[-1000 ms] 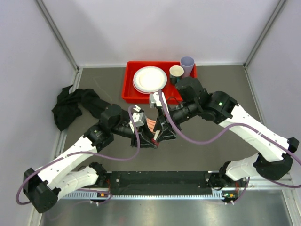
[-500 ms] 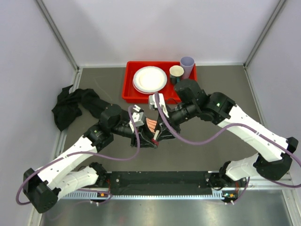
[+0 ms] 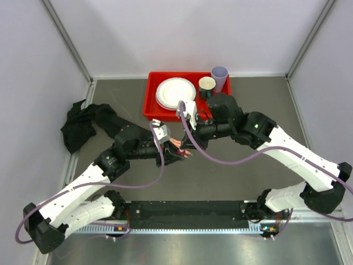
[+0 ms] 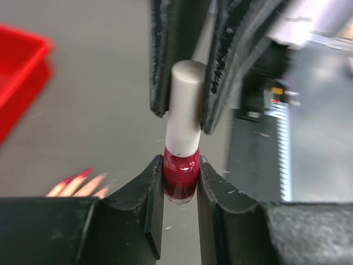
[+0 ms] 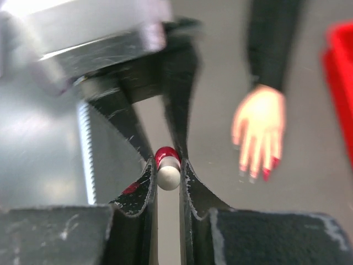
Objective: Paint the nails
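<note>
My left gripper [image 4: 181, 167] is shut on a small dark red nail polish bottle [image 4: 181, 178] and holds it above the table. My right gripper [image 5: 168, 167] is shut on the bottle's white cap [image 5: 169, 176], which sits on the bottle. The two grippers meet tip to tip at the table's middle, left [image 3: 175, 155] and right [image 3: 187, 145]. The pale mannequin hand [image 5: 259, 128] with its black sleeve [image 5: 273, 38] lies flat beside them. Its nails [image 5: 268, 168] show dark red and blurred. In the top view only its fingers [image 3: 176, 143] show between the grippers.
A red tray [image 3: 151, 106] stands at the back with white plates [image 3: 175, 92] and two cups [image 3: 207, 84] [image 3: 219, 73]. A black cloth [image 3: 77, 128] lies at the left wall. The tray's corner also shows in the left wrist view [image 4: 22, 72].
Both grippers, still joined on the bottle and cap, have moved away from the near edge toward the tray. They now sit over the mannequin fingers.
</note>
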Tool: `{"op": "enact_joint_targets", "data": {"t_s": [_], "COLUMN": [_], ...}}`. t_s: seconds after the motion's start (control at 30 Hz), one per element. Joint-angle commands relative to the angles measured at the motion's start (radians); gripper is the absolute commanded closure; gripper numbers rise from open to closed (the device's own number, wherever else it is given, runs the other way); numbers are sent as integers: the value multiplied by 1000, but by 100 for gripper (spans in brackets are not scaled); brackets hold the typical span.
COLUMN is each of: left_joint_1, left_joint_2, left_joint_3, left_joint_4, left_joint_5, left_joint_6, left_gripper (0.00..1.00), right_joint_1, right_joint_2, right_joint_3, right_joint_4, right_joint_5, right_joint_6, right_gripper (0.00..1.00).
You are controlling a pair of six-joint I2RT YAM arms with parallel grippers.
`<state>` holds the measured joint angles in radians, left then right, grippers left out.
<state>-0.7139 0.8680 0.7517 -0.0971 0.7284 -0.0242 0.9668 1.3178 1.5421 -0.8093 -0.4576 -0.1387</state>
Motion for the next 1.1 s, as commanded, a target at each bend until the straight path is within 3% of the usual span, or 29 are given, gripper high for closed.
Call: {"op": "enact_joint_targets", "data": {"t_s": [0.0, 0.03, 0.1, 0.17, 0.23, 0.27, 0.43, 0.5, 0.63, 0.67, 0.7, 0.8, 0.87, 0.9, 1.0, 1.07], "left_joint_1": [14, 14, 14, 14, 14, 14, 14, 14, 14, 14, 14, 14, 14, 14, 14, 14], "left_joint_2": [-38, -41, -44, -52, -61, -64, -81, -89, -81, -78, -70, -51, -38, -29, 3, 34], "left_joint_3": [20, 23, 21, 17, 8, 6, -9, -8, -3, 0, 1, 15, 26, 29, 35, 44], "left_joint_4": [74, 73, 74, 76, 85, 83, 89, 89, 83, 74, 71, 53, 46, 51, 63, 68], "left_joint_5": [-519, -568, -598, -619, -623, -623, -572, -526, -422, -399, -341, -229, -82, -36, 176, 314], "left_joint_6": [7, 16, 17, 17, 17, 17, 41, 37, 46, 47, 50, 64, 67, 64, 49, 29], "left_gripper": [100, 100, 100, 100, 100, 100, 100, 100, 100, 100, 100, 100, 100, 100, 100, 100], "right_joint_1": [157, 196, 307, 367, 415, 415, 414, 408, 362, 337, 325, 251, 204, 146, 87, 82], "right_joint_2": [-16, 3, 79, 122, 188, 199, 146, 121, -3, -29, -57, -158, -204, -212, -235, -227], "right_joint_3": [-69, -66, -7, 18, 73, 90, 78, 78, 52, 40, 9, -33, -37, -36, -46, -36], "right_joint_4": [113, 120, 47, 21, -34, -62, -5, 5, 28, 62, 74, 97, 88, 73, 50, 38], "right_joint_5": [339, 502, 781, 954, 1054, 1073, 1067, 1061, 947, 915, 878, 707, 535, 366, 69, -11], "right_joint_6": [319, 371, 628, 815, 849, 905, 866, 817, 677, 592, 544, 368, 274, 242, 108, 47], "right_gripper": [100, 100, 100, 100, 100, 100, 98, 77, 45, 28, 22, 15, 13, 12, 11, 11]}}
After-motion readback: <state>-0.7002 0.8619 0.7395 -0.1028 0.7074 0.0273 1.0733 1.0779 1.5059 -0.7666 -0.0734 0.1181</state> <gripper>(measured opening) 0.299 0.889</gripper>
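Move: The polish bottle's red body is already pinched in the left fingers, right at the left hand point, and its white cap, some 3 cm above that, is in the right fingers, so the body lies about 3 cm below the right hand. The middle of the fake hand lies roughly 12 cm ahead of the left hand, 3 cm to its left and 24 cm below. The red tray sits about 36 cm ahead, 4 cm right and 24 cm below it. Keep both pinches and swing the two grippers forward together, dipping slightly, the right turning clockwise some 55 degrees while the left turns counter-clockwise, to tighten the white cap. Then open the right fingers wide and draw that gripper off the cap, up, rightward and back. Bring the left gripper, still gripping, back to nearly where it began. ##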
